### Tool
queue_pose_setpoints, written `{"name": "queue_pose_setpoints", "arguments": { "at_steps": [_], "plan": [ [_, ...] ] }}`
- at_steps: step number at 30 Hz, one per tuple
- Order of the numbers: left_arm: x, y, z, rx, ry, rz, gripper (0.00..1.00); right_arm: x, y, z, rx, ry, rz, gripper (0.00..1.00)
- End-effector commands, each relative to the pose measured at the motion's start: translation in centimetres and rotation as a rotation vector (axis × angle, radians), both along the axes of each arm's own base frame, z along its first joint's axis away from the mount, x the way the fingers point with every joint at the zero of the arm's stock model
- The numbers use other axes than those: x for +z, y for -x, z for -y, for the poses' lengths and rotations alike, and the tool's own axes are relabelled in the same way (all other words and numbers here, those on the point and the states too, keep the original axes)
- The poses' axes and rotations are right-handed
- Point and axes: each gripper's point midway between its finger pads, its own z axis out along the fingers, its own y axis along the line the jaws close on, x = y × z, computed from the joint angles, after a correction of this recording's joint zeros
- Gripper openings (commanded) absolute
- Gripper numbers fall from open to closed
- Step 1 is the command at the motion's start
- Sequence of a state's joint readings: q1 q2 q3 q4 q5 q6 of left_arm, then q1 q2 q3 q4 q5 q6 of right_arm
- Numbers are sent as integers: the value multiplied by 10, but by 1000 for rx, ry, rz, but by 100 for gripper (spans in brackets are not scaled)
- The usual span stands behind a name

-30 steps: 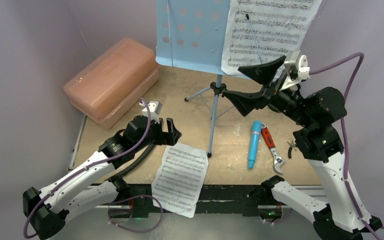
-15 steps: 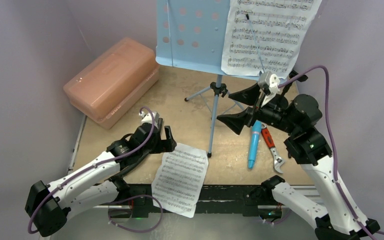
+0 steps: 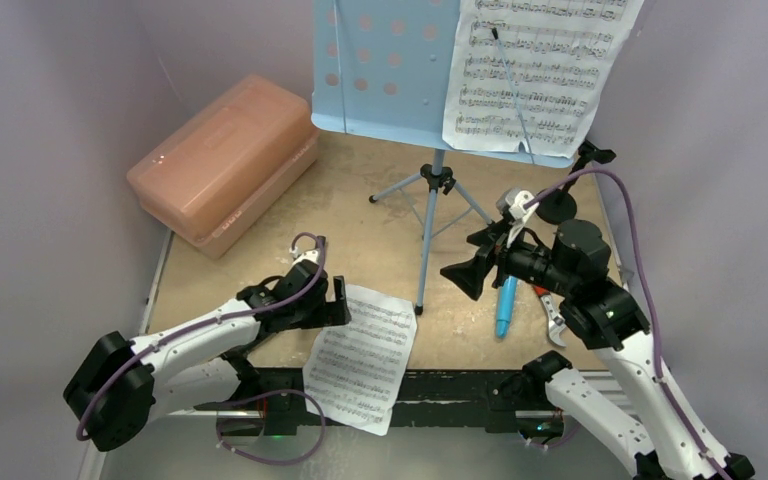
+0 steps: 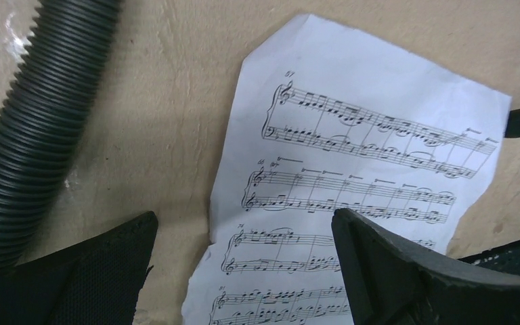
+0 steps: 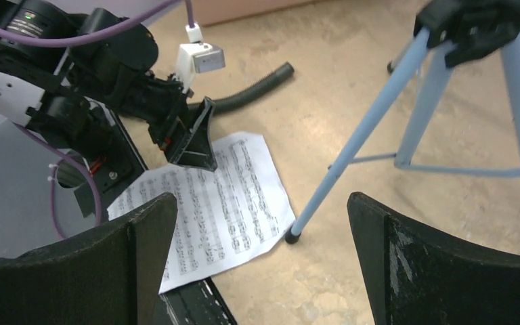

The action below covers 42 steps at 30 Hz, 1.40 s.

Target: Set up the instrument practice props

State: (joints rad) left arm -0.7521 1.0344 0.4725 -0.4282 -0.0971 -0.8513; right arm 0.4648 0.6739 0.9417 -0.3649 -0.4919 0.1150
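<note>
The light-blue music stand stands at the back on its tripod, with one sheet-music page on its right half. The second page lies flat, overhanging the table's near edge. My left gripper is open and low over this page's upper left edge; in the left wrist view my gripper straddles only that edge, with one finger above the page and the other above the bare table. My right gripper is open and empty above the turquoise microphone, facing the tripod leg. The black mic stand is partly hidden behind the right arm.
A salmon-pink case sits at the back left. A black ribbed hose lies left of the page, under the left arm. A red-handled wrench lies right of the microphone. Purple walls close in on both sides.
My right gripper has come down and to the left, from beside the stand's desk to low over the microphone. My left gripper has moved toward the near edge, onto the flat page's left edge.
</note>
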Motion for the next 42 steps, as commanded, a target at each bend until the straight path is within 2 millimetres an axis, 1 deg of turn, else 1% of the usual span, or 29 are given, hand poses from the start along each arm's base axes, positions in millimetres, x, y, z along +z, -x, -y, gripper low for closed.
{"name": "queue_pose_setpoints", "arguments": {
  "at_steps": [1, 7, 9, 14, 17, 22, 24, 27, 33, 37, 40, 42],
  "plan": [
    [-14, 6, 9, -7, 43, -47, 100, -17, -3, 1, -27, 2, -46, 98],
    [-22, 10, 19, -40, 91, -66, 99, -39, -5, 0, -24, 35, -98, 98],
    [-24, 11, 23, -52, 112, -71, 99, -43, -6, -1, -22, 35, -107, 98],
    [-28, 13, 35, -103, 152, -85, 97, -44, -10, -4, -24, 26, -110, 98],
    [-24, 11, 42, -141, 174, -75, 96, -42, -12, -4, -27, 22, -106, 98],
    [-9, 6, 57, -202, 227, -39, 94, -40, -14, -4, -36, 20, -100, 98],
    [-5, 5, 60, -218, 243, -27, 91, -39, -15, -4, -39, 17, -97, 98],
    [-3, 5, 60, -221, 251, -21, 89, -39, -15, -4, -40, 16, -95, 98],
    [-10, 4, 62, -240, 248, -23, 79, -33, -14, -7, -17, -2, -70, 98],
    [-14, 0, 64, -266, 225, -15, 73, -30, -15, -7, -19, -5, -63, 98],
    [-10, -10, 72, -292, 237, 27, 69, -29, -16, -5, -36, -10, -51, 98],
    [-8, -14, 76, -312, 233, 37, 64, -29, -18, -4, -52, -10, -47, 98]
  ]
}}
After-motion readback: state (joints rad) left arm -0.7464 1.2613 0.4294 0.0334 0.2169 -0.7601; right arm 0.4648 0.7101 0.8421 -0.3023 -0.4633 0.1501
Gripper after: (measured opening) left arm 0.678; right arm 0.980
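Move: The loose music sheet lies flat just under the left gripper, about 3 cm below; its middle is some 10 cm back and 5 cm to the right, its left edge already beneath the open fingers. The black tube's middle is about 8 cm left and level with the hand, the stand's near foot roughly 15 cm right and 1 cm back. From the right hand, the sheet's middle lies about 15 cm left, 12 cm back and 33 cm down. Sweep the left gripper to the right about 7 cm, staying low over the table, so its left finger comes against the sheet's left edge near the far end. Meanwhile swing the fingertips some 15 degrees to the right, turn the hand about as much clockwise, and close the fingers from wide open to about two-thirds. Lower the empty, open right gripper about 5 cm, then let it ease up 1 cm. ##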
